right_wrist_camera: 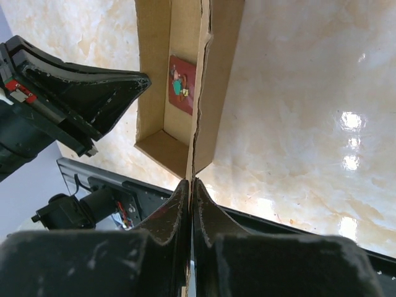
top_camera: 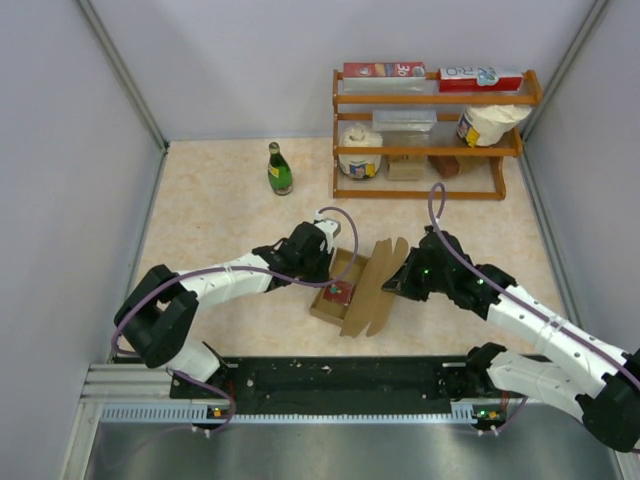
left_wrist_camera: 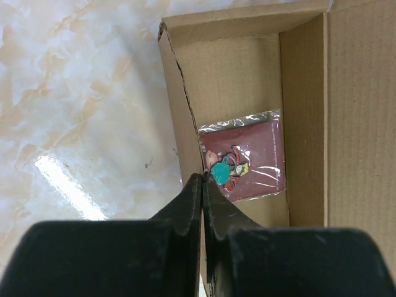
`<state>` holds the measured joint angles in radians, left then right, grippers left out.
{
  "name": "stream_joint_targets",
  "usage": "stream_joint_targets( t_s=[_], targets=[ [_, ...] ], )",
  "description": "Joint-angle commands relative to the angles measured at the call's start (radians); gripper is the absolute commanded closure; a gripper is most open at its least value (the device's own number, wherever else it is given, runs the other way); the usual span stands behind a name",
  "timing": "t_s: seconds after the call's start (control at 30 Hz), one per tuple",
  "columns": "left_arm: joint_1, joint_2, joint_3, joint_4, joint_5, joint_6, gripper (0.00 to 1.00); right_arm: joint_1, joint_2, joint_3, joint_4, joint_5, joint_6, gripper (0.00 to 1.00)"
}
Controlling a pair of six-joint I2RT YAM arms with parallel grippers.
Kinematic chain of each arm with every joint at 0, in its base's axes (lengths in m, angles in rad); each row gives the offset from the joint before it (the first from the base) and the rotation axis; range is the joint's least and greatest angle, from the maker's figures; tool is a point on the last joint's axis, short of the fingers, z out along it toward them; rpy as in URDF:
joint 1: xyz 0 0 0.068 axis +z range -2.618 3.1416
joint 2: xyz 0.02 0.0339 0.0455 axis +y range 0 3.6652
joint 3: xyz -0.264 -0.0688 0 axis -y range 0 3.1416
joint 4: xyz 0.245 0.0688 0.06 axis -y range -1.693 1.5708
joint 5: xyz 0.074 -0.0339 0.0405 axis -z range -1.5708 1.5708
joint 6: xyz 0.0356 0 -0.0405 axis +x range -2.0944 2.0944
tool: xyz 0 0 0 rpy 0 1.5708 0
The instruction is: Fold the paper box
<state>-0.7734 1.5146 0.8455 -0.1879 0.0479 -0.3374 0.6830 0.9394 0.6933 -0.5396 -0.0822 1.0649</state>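
The paper box [top_camera: 368,290] is plain brown cardboard lying half formed on the table between the two arms, its wide lid flap tilted up on the right. A small dark-red card [left_wrist_camera: 244,154] in clear wrap lies on its floor. My left gripper [left_wrist_camera: 203,177] is shut on the box's thin left wall [left_wrist_camera: 179,93], and from above the left gripper [top_camera: 324,266] sits at the box's far left side. My right gripper [right_wrist_camera: 190,180] is shut on the edge of the raised flap [right_wrist_camera: 204,80], on the box's right side [top_camera: 394,281]. The left fingers [right_wrist_camera: 99,86] show beside the box's open tray.
A green bottle [top_camera: 279,168] stands at the back left. A wooden shelf [top_camera: 430,98] with printed cartons, paper rolls and small boxes fills the back right. The black base rail [top_camera: 340,378] runs along the near edge. Grey walls close in both sides.
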Motion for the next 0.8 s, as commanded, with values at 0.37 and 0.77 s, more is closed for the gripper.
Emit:
stream_joint_targets(
  t_s=[0.37,0.77],
  targets=[
    [-0.007,-0.067,0.061,-0.030,0.004,0.017,0.30,0.018,0.021,0.077,-0.013,0.028,-0.094,1.00],
    [0.019,-0.204,0.159,-0.160,-0.095,0.018,0.11,-0.016,0.094,0.287,-0.230,0.059,-0.370,1.00]
  ],
)
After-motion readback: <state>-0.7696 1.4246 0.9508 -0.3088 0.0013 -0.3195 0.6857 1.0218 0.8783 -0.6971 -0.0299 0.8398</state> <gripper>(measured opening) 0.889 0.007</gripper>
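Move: The left fingers are shut on the box tray's left wall; the tray's middle lies about 4 cm to their right, 1 cm back and 3 cm lower, with the red packet inside some 3 cm right, 2 cm back and 3 cm down. The right hand grips the raised lid's edge; from it, the tray lies roughly 9 cm left, 1 cm back and 10 cm below, the packet 10 cm left, 2 cm back and 11 cm down. Left fingers open wide off the tray wall, then rise 5 cm; the right lifts the still-pinched lid 2 cm. ##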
